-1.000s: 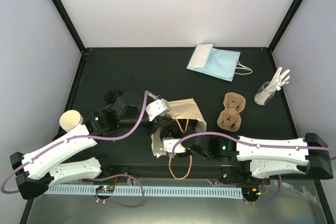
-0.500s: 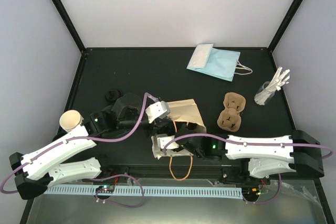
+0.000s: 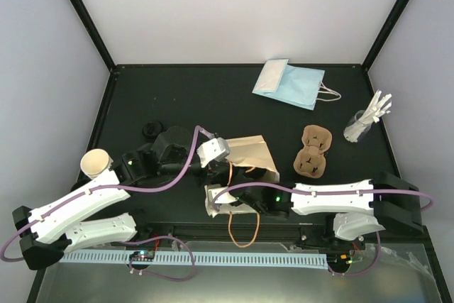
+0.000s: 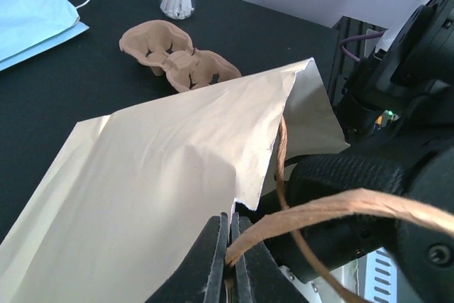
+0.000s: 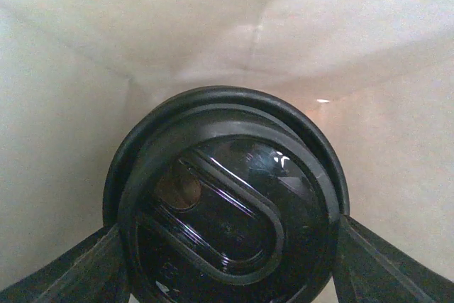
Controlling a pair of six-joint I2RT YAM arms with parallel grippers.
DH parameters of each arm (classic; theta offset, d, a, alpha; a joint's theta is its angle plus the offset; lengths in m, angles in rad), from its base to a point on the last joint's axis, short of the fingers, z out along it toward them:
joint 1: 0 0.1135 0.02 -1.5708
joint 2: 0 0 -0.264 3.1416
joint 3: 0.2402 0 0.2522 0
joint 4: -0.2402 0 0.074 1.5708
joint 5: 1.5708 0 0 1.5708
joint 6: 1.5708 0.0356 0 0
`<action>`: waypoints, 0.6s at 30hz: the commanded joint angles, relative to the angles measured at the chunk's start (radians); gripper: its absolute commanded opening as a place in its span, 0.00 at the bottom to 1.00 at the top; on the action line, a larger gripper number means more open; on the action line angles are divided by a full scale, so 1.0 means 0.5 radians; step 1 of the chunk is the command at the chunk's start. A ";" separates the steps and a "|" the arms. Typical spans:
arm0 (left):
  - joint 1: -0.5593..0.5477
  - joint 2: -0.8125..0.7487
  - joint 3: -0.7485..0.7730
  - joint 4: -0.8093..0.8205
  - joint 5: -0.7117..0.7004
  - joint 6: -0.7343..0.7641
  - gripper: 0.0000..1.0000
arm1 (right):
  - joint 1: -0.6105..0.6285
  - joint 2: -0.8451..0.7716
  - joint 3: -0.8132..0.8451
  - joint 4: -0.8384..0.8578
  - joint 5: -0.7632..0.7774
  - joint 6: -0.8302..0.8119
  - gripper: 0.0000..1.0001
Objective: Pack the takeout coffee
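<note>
The tan paper bag (image 3: 250,152) lies on its side on the black table, mouth toward the near edge. My left gripper (image 4: 230,230) is shut on one of its twisted paper handles (image 4: 319,211) and holds the upper wall (image 4: 163,175) lifted. The right gripper (image 5: 227,232) is inside the bag. Its fingers (image 5: 64,267) press both sides of the takeout coffee (image 5: 227,204), which shows only its round black lid against the pale bag walls. From above the right gripper (image 3: 240,195) is in the bag's mouth and the cup is hidden.
A brown pulp cup carrier (image 3: 314,150) sits right of the bag. A blue paper bag (image 3: 289,83) lies at the back, and a glass of white sticks (image 3: 362,124) at the far right. A lidless cream cup (image 3: 94,163) and a black lid (image 3: 151,130) are at the left. The bag's other handle (image 3: 242,228) hangs over the table's near edge.
The right arm has moved left, carrying its gripper and the coffee deeper into the bag's mouth. The left gripper has kept its hold on the handle.
</note>
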 commanded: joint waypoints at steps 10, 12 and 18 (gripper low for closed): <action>-0.019 -0.123 0.039 0.021 0.000 -0.110 0.44 | -0.010 0.016 -0.020 -0.012 0.041 0.096 0.57; -0.019 -0.151 0.085 0.002 -0.010 -0.140 0.55 | -0.011 0.004 -0.023 -0.012 0.054 0.105 0.57; 0.080 -0.282 0.280 -0.068 -0.253 -0.430 0.85 | -0.008 -0.021 -0.054 0.038 0.092 0.117 0.57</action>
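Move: The left gripper is shut on the near-left rim of the open paper bag, by its orange handle. The bag's middle lies about 5 cm right, 1 cm back and 13 cm below. The black-lidded cup is inside, some 6 cm right, 1 cm back and 13 cm below the left hand; the cup carrier stands about 31 cm right, 13 cm ahead and 24 cm below. From the right hand, the bag's middle is roughly 1 cm ahead, level sideways and in height. Open the left gripper wide to let go of the bag's rim, then lift it about 4 cm up and clear, drifting some 2 cm left, with the fingertips tilting up slightly. Meanwhile keep the right gripper's hold on the black-lidded cup inside the bag and let it settle about 1 cm lower. ##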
